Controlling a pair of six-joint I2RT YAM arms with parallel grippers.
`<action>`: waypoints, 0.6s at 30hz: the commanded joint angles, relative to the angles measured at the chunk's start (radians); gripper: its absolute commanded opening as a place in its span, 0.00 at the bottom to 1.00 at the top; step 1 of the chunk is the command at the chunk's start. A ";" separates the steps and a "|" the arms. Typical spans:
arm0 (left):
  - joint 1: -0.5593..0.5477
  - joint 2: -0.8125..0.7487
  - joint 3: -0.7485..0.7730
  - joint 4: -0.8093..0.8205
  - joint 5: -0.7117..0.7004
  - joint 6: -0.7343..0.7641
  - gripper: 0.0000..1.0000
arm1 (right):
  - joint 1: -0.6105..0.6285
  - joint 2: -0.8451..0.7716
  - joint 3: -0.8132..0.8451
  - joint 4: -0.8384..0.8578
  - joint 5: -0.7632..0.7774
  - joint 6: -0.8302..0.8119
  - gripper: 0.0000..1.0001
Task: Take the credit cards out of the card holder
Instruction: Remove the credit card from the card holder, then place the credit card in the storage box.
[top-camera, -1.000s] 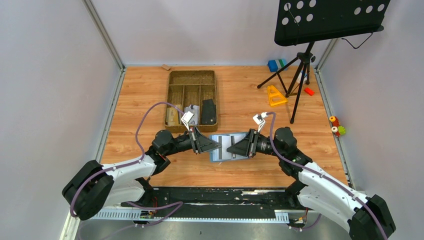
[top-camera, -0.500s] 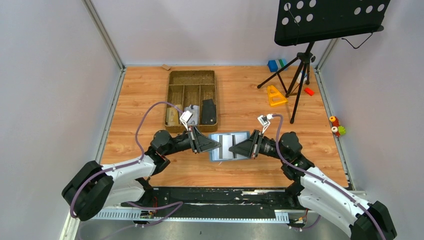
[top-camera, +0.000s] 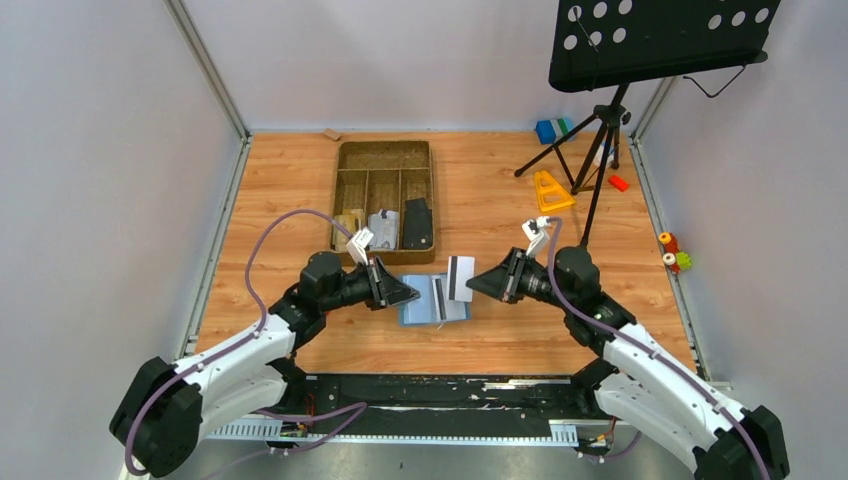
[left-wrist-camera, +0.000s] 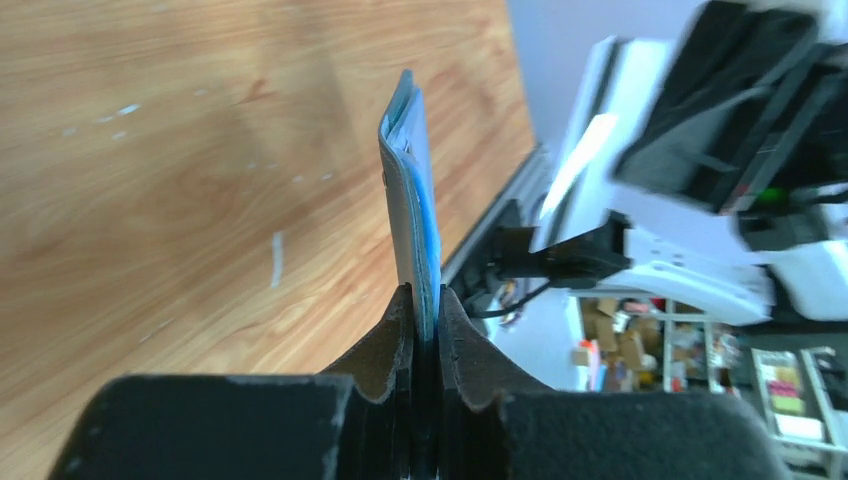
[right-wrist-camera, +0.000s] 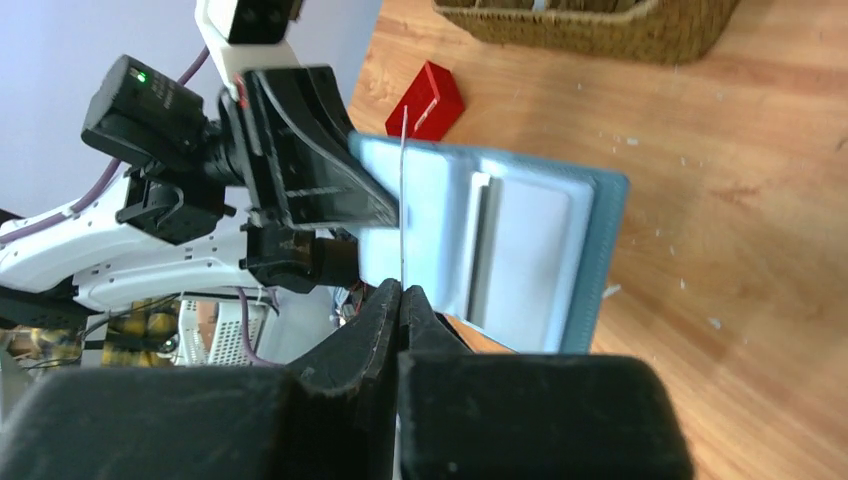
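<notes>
The slate-blue card holder (top-camera: 422, 312) hangs open well above the table, and my left gripper (top-camera: 410, 293) is shut on its left edge. In the left wrist view the card holder (left-wrist-camera: 410, 190) stands edge-on, pinched between the fingers of my left gripper (left-wrist-camera: 425, 303). To its right, my right gripper (top-camera: 474, 283) is shut on a white credit card (top-camera: 461, 279) with a dark stripe, held upright and free of the pockets. The right wrist view shows that credit card (right-wrist-camera: 402, 190) as a thin line rising from my right gripper (right-wrist-camera: 402, 292), in front of the pale-blue card holder (right-wrist-camera: 520, 250).
A brown divided tray (top-camera: 340, 190) stands behind the holder, with a tan, a grey and a dark flat item in its near compartments. A red block (right-wrist-camera: 425, 100) lies on the wood. At the back right are a music-stand tripod (top-camera: 600, 130), a yellow wedge (top-camera: 550, 190) and a blue-and-green block (top-camera: 552, 128).
My right gripper shut on a card and drew it rightwards out of the holder. My left gripper carried the holder a little to the left.
</notes>
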 joint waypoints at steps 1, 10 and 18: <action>0.002 -0.048 0.080 -0.316 -0.081 0.175 0.01 | -0.002 0.109 0.148 0.012 0.025 -0.099 0.00; 0.004 -0.111 0.098 -0.544 -0.192 0.249 0.00 | 0.016 0.493 0.401 0.107 0.054 -0.134 0.00; 0.014 -0.121 0.044 -0.567 -0.277 0.240 0.00 | 0.083 0.888 0.671 0.140 0.087 -0.142 0.00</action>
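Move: From the right hand, which already has a card free in its fingers, the tray's right compartment with the black wallet lies about 22 cm ahead, 9 cm left and 12 cm below. The grey item in the next compartment stands 8 cm left of that wallet. The card holder is about 6 cm left of the right hand, 2 cm back and 4 cm below. For the left hand gripping the holder, bare table lies 5 cm left, 1 cm back, 11 cm below. The card, still pinched upright, is carried by the right hand forward and left towards the tray's right compartment, roughly 12 cm out and 9 cm across, rising a couple of centimetres and sinking back to its starting height. Meanwhile the card holder, kept in the left fingers, is lowered about 6 cm and drawn 5 cm left, away from the card, its gripper tipping down some 20 degrees. ##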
